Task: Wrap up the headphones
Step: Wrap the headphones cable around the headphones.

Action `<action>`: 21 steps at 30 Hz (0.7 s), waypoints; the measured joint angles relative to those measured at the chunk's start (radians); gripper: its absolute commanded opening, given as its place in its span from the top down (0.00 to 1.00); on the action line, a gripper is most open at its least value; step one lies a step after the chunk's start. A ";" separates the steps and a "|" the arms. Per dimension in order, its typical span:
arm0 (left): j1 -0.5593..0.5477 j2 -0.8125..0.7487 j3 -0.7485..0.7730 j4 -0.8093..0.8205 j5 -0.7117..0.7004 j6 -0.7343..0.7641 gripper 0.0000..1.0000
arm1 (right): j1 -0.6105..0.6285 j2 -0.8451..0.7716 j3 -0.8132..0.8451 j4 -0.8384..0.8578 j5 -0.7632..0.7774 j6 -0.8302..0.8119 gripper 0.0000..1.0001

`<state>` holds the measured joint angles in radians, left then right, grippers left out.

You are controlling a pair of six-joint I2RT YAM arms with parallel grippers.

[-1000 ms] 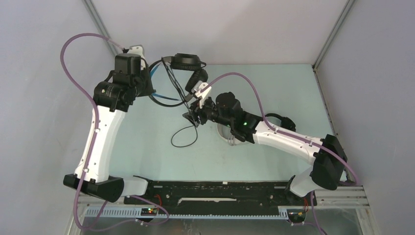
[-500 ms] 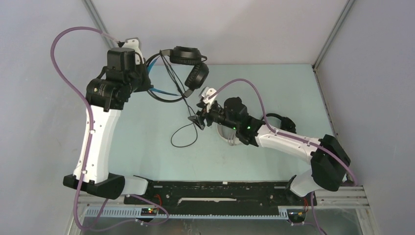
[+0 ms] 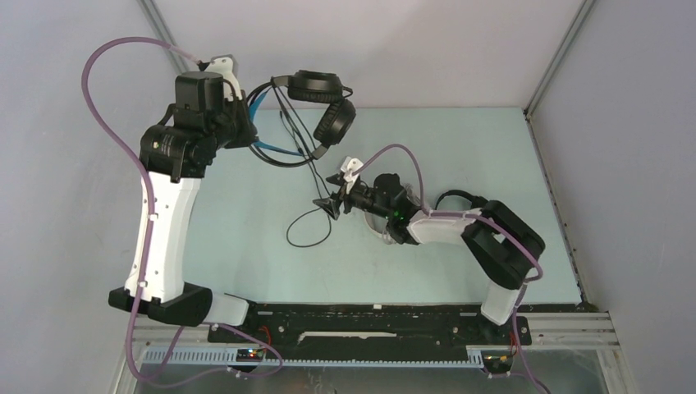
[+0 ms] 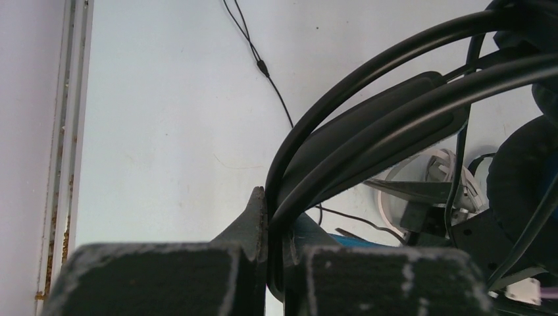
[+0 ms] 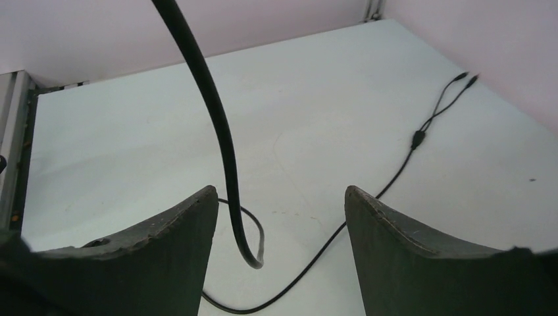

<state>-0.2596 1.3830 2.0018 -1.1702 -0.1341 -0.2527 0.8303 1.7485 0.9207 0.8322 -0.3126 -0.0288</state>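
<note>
My left gripper [image 3: 246, 123] is shut on the headband of the black headphones with the blue headband [image 3: 316, 86] and holds them in the air at the back of the table. In the left wrist view the fingers [image 4: 258, 217] pinch the black band [image 4: 368, 125]. The thin cable [image 3: 308, 234] hangs down to a loop on the table. My right gripper [image 3: 332, 203] is open, and the hanging cable [image 5: 224, 131] passes loosely between its fingers. The white-grey headphones [image 3: 384, 228] lie partly hidden under the right arm. The smaller black headphones [image 3: 460, 199] lie behind it.
The light blue table [image 3: 460, 148] is boxed in by grey walls at the back and sides. A black rail [image 3: 369, 320] with the arm bases runs along the near edge. The cable's split plug end [image 5: 421, 135] lies on the table.
My left arm has lifted the headphones higher and a little to the right. My right arm has folded its elbow in, and its gripper sits slightly lower by the hanging cable.
</note>
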 measured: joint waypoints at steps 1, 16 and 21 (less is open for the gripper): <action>0.000 0.001 0.001 0.000 0.001 0.000 1.00 | 0.001 0.019 0.001 0.018 -0.008 0.008 0.29; 0.000 0.034 0.058 -0.014 -0.018 0.009 1.00 | 0.046 0.276 0.055 0.307 -0.046 0.226 0.98; 0.024 0.027 0.061 -0.014 0.029 0.010 1.00 | -0.017 0.287 0.061 0.323 -0.019 0.260 1.00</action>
<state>-0.2359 1.4101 2.0632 -1.1839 -0.1055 -0.2428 0.8131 2.0354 0.9821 1.1557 -0.3321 0.2310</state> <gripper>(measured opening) 0.045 0.016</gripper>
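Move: Hanging from the headphones, the strand of cable to be caught is about 4 cm to the right hand's left, roughly level fore and aft, and 4 cm below. The headphones hang some 20 cm above that hand, 3 cm ahead and 4 cm left; the cable loop on the table lies about 3 cm ahead, 6 cm left and 16 cm down. The left hand, holding the headband, has the strand about 9 cm to its right, roughly level fore and aft, and 24 cm below. Reaching left about 5 cm with open fingers while sinking some 4 cm and easing slightly back, the right hand comes up to the hanging cable, its fingertips tipping up about 10 degrees. It then swings forward and a little back to the right as the fingers shut and pinch the strand. The left hand keeps its grip on the headband, almost still. ##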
